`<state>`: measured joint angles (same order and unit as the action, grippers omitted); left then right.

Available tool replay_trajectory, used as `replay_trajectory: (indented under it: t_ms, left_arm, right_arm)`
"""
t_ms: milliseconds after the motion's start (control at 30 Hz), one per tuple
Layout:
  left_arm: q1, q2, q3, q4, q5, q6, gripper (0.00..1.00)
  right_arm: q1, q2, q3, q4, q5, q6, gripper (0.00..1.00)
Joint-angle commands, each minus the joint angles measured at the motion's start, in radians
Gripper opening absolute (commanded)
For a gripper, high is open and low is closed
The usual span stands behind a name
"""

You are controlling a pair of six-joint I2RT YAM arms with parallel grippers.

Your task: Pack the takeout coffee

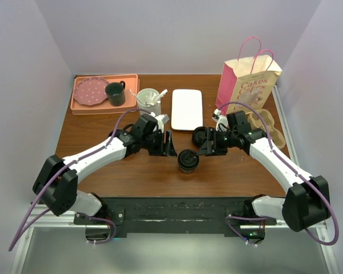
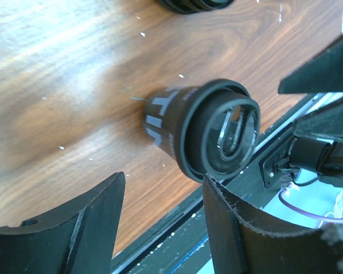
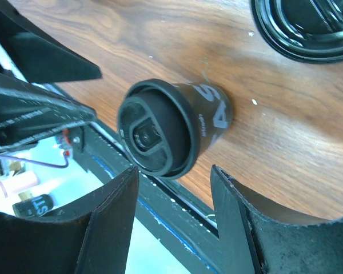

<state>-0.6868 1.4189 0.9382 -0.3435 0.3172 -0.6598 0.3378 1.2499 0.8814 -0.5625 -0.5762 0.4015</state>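
Note:
A black takeout coffee cup (image 1: 188, 160) with a black lid stands on the wooden table (image 1: 131, 177) between my two grippers. My left gripper (image 1: 168, 149) is just left of it, open and holding nothing. In the left wrist view the cup (image 2: 183, 128) lies just past the fingertips, and the left gripper (image 2: 163, 180) is apart from it. My right gripper (image 1: 206, 147) is just right of the cup, open and empty. The right wrist view shows the cup (image 3: 177, 125) just beyond the right gripper (image 3: 174, 171). A pink paper bag (image 1: 247, 85) stands at the back right.
A small stack of black lids sits by the right gripper. A cardboard cup carrier (image 1: 270, 128) lies below the bag. A white rectangular plate (image 1: 187, 108), a white cup with stirrers (image 1: 148, 100) and a pink tray (image 1: 83, 107) with a green mug (image 1: 115, 93) stand at the back.

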Motion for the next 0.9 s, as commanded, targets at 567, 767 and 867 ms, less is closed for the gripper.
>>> replay_trajectory:
  t_ms: [567,767,867]
  left_arm:
    - [0.013,-0.423,-0.064,-0.159,-0.366,0.131,1.00]
    - [0.015,-0.548,-0.121,-0.190,-0.429,0.179,1.00]
    - [0.013,-0.569,-0.122,-0.216,-0.461,0.207,1.00]
  right_arm:
    - [0.466,0.078,0.323,-0.149,0.734,-0.021,0.97]
    - [0.536,0.161,0.346,-0.154,0.796,0.022,0.95]
    - [0.563,0.181,0.353,-0.166,0.838,0.039,0.94]
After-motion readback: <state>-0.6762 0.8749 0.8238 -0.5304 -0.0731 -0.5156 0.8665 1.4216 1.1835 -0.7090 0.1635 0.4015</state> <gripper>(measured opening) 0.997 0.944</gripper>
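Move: The lidded cup stands between my hands. From my right hand it lies about 7 cm left, 1 cm back and 7 cm below; the lid stack is some 10 cm ahead and 2 cm left of that hand, about 10 cm lower. From my left hand the lidded cup is roughly 7 cm right, 2 cm back and 6 cm down. I swing my right hand up about 6 cm, then left and down again to end over the lidded cup, some 6 cm left of where it began, opening its fingers wide and turning them from pointing sideways to pointing more down and forward. Meanwhile my left hand clears away to the left by about 10 cm, rising and opening fully. ##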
